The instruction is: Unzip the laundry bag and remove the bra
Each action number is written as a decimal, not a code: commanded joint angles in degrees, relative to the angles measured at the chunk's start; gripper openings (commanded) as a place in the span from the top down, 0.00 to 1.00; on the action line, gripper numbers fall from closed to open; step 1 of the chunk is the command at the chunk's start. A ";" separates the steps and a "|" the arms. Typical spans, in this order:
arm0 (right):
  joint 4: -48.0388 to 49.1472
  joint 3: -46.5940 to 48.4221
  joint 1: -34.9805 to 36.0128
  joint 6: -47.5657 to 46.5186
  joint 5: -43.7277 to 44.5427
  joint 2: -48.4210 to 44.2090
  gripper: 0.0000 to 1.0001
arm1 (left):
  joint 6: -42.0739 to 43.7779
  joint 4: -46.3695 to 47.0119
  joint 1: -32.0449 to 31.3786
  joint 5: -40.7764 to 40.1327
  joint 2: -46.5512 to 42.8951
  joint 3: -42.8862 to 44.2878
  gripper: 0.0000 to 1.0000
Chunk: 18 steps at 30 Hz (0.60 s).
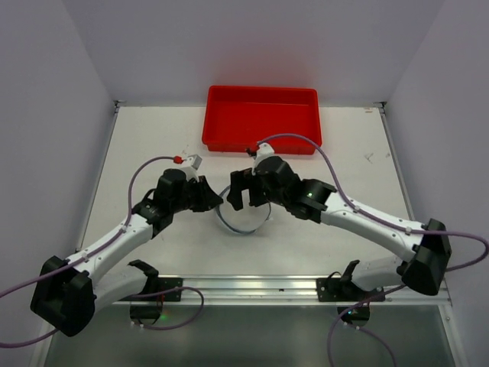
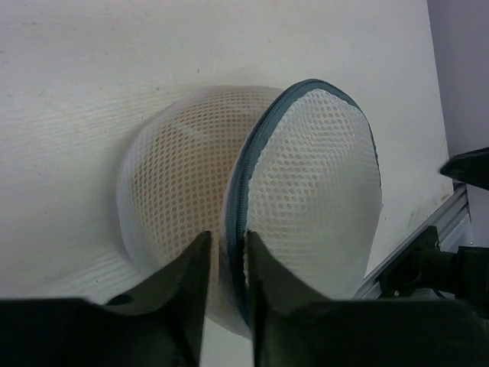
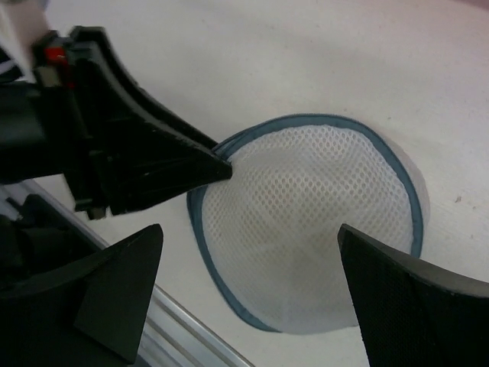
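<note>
The laundry bag [image 1: 243, 223] is a round white mesh case with a blue-grey zipper rim, lying on the table between both arms. In the left wrist view it [image 2: 313, 176] is closed, its two halves together at the rim, and a beige shade, the bra [image 2: 172, 191], shows through the left half's mesh. My left gripper [image 2: 226, 235] has its jaws a narrow gap apart, with the zipper rim standing between them, loose. From the right wrist I see its tip [image 3: 220, 164] at the rim. My right gripper [image 3: 250, 229] is wide open over the bag's dome [image 3: 306, 229], holding nothing.
A red rectangular tray [image 1: 260, 144] sits at the back of the table, just beyond the two wrists. A metal rail [image 1: 252, 287] runs along the near table edge, close to the bag's near side [image 2: 428, 229]. White walls enclose the left, right and back.
</note>
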 commanded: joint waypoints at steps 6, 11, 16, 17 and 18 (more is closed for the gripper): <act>-7.35 5.87 2.98 8.29 12.52 14.90 0.01 | -7.90 4.68 -0.66 -4.72 -5.14 -3.57 0.36; -7.27 4.64 3.16 8.47 14.55 17.01 0.06 | -8.34 7.32 -0.75 -4.11 -5.40 -5.32 0.32; -5.95 3.59 3.16 7.60 14.99 18.69 0.32 | -8.51 7.93 -0.75 -3.67 -6.19 -5.77 0.33; -5.25 3.15 3.16 7.25 14.73 18.51 0.49 | -8.34 8.54 -0.75 -3.14 -6.19 -5.59 0.33; -4.90 2.97 3.16 6.89 14.47 18.25 0.58 | -8.16 9.07 -0.75 -2.53 -6.19 -5.68 0.33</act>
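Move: The laundry bag's middle lies nearly right under the open right hand, about 1 cm ahead, 1 cm to its right and some 14 cm down. The closed-in left fingertips are about 3 cm ahead of the right hand, 7 cm to its left and 9 cm lower; the red bin is roughly 36 cm ahead, 6 cm right and 17 cm down. From the left hand the bag's middle is about 8 cm right, 2 cm back and 5 cm down. The bag's mesh panel beside the zipper is what the right hand drops onto: it sinks about 11 cm almost straight down, wide open, its left side rolling down some 20 degrees, then its fingers close about halfway over the mesh. Meanwhile the left hand stays in place and opens, letting go of the bag's zipper rim. ##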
